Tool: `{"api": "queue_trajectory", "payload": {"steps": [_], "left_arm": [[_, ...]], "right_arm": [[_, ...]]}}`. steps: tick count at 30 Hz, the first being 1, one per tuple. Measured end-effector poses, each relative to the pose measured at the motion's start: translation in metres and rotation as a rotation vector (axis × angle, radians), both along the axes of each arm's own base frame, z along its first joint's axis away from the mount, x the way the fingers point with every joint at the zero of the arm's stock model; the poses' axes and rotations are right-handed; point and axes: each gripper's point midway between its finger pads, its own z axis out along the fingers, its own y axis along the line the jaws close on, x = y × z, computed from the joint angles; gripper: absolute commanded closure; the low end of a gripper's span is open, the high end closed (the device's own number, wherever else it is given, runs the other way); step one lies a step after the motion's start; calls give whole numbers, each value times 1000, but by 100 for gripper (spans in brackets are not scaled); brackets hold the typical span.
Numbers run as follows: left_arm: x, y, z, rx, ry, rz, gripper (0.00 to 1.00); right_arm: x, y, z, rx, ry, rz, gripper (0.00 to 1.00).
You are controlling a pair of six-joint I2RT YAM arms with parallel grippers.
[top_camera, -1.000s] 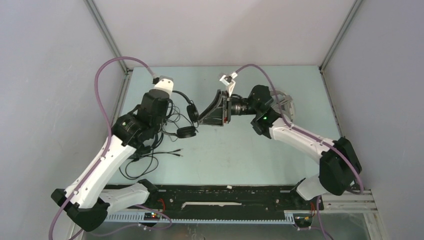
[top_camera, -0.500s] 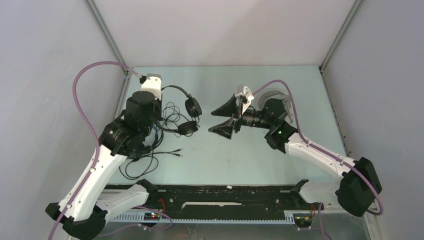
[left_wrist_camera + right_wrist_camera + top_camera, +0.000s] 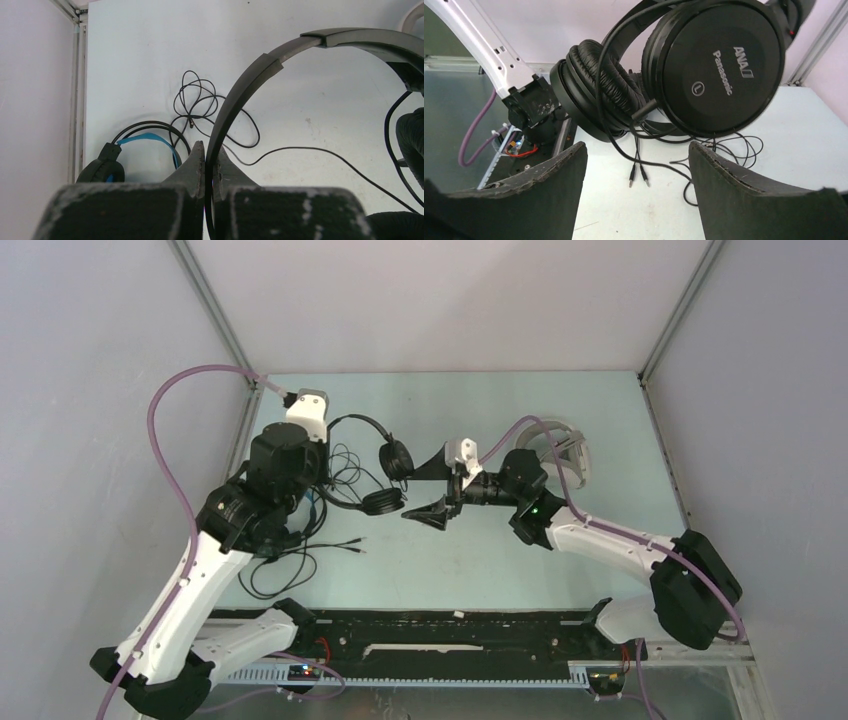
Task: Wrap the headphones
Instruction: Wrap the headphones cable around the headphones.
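My left gripper (image 3: 207,150) is shut on the headband of the bulky black Panasonic headphones (image 3: 280,55), holding them above the table. In the top view its fingers (image 3: 318,462) are mostly hidden under the wrist. The two ear cups (image 3: 393,457) hang toward the middle. My right gripper (image 3: 428,488) is open, level with the cups and just right of them. In the right wrist view the cups (image 3: 719,70) hang close beyond its jaws (image 3: 636,147), with nothing between the fingers. The black headphones with the blue-lined band (image 3: 135,145) lie on the table. The white headphones (image 3: 560,440) lie at the back right.
Loose black cable (image 3: 290,565) lies tangled by the left arm. Two jack plugs (image 3: 636,176) rest on the table below the hanging cups. A metal frame rail (image 3: 77,100) runs along the table's left edge. The black base bar (image 3: 450,635) crosses the near edge.
My right gripper opened wide, drew back to the right, then came back left toward the ear cups. My left arm shifted slightly, still holding the headband.
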Motion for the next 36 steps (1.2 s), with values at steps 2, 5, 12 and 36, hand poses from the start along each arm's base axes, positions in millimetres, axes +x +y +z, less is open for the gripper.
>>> {"api": "queue_trajectory", "payload": {"steps": [2,5,12,36], "left_arm": [[-1,-2,-1,-5,4,-11,100],[-1,-4,-1,-9,7,-21,100],[-2,-7,-2,-13,12,-39,100],[-13,2,-4,37,28,-59,100]], "right_arm": [[0,5,-2,2,-32,-2,26],[0,10,-3,11,-69,-5,34],[7,12,-3,19,-101,-35,82],[26,-8,-12,-6,-22,-118,100]]}}
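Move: Just inside the right hand's open fingers runs the thin cable of the black headphones: about 2 cm left, 1 cm ahead and some 2 cm below the hand. The L-marked ear cup lies about 4 cm left, 6 cm ahead and 5 cm above; the other cup is 6 cm left, 2 cm back and 4 cm above. For the left hand, which holds the headband, that cable is about 16 cm right, 5 cm back and 6 cm below. Easing about 1 cm left under the ear cups, the right hand shuts its wide-open fingers while shifting roughly 1.5 cm forward and 2 cm down, and pinches the cable between the tips. Shut on the cable, it starts back to the right, slightly up and forward. The left hand keeps its grip on the headband, drifting about 1 cm back. ##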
